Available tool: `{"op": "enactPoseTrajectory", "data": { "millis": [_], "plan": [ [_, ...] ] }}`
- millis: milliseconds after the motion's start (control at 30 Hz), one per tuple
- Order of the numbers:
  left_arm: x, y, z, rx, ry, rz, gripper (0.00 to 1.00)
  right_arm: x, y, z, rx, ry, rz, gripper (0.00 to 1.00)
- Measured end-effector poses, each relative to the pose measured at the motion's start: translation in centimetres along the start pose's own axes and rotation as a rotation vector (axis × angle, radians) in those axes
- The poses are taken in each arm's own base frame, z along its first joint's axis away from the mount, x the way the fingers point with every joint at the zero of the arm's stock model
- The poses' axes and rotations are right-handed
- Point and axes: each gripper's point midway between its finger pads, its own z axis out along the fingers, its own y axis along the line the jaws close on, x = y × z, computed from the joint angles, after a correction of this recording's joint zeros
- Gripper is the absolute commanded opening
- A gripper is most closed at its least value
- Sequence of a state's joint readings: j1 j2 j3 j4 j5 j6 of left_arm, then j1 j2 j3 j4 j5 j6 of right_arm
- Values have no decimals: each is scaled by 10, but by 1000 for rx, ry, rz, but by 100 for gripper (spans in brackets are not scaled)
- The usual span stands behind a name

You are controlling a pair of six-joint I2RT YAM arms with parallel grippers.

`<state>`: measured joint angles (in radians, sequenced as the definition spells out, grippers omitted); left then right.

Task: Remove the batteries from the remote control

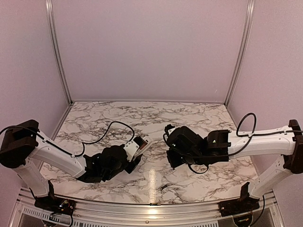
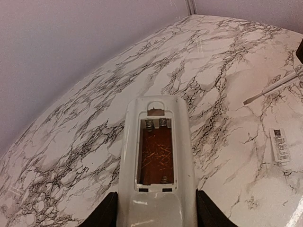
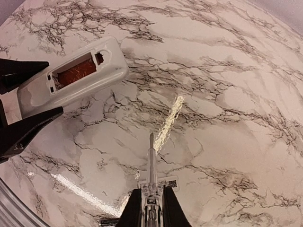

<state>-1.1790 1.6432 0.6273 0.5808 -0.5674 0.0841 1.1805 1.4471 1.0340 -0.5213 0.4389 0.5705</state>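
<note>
The white remote control (image 2: 156,142) is held at its near end by my left gripper (image 2: 156,198), whose jaws press on its two sides. Its back faces up, and the open red-brown recess (image 2: 156,156) shows only bare springs, no batteries inside. From above, the remote (image 1: 140,144) juts up and to the right out of the left gripper (image 1: 132,153). My right gripper (image 3: 151,191) is shut on a thin grey rod (image 3: 151,161), whose tip hangs over the marble right of the remote (image 3: 75,75). A small dark slim piece (image 1: 163,187), perhaps a battery, lies near the front edge.
A small white labelled plate (image 2: 280,145) lies flat on the marble right of the remote, partly under the rod (image 3: 165,182). The table's metal front rail (image 1: 151,208) runs along its near edge. Walls close the back and both sides.
</note>
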Motion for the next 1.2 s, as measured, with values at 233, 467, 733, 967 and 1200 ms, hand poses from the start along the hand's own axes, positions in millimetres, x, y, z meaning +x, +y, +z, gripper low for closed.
{"op": "enactPoseTrajectory", "data": {
  "millis": [233,467,733,967,1200],
  "plan": [
    [-3,1,9,-40,31,-116,0,13,-33,-2,114,-45,40,0],
    [16,11,7,-112,94,-339,0,11,-59,-9,190,-152,96,0],
    [68,24,-8,-216,216,-519,0,12,-79,-4,277,-236,130,0],
    [90,34,-17,-298,252,-638,0,13,-100,-1,352,-294,167,0],
    [106,40,-23,-348,259,-700,6,17,-113,2,375,-319,194,0]
  ]
}}
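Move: Below and to the left hand's left, about 10 cm over and 10 cm down, is the bare table spot towards which it takes the emptied remote. The loose battery is about 14 cm back and 10 cm right of that hand. For the right hand, the clear table spot for the screwdriver lies some 6 cm ahead, 11 cm right, 14 cm down; the battery cover is 2 cm back, 3 cm right, at table height. Drawing apart, the two hands keep their grips. After a slight forward start, the left carries the remote left and down, about 9 cm over and 7 cm lower, turning counter-clockwise and tipping nose-down. The right takes the screwdriver about 10 cm right and a little forward, still high over the table, swinging clockwise and raising its tip. ##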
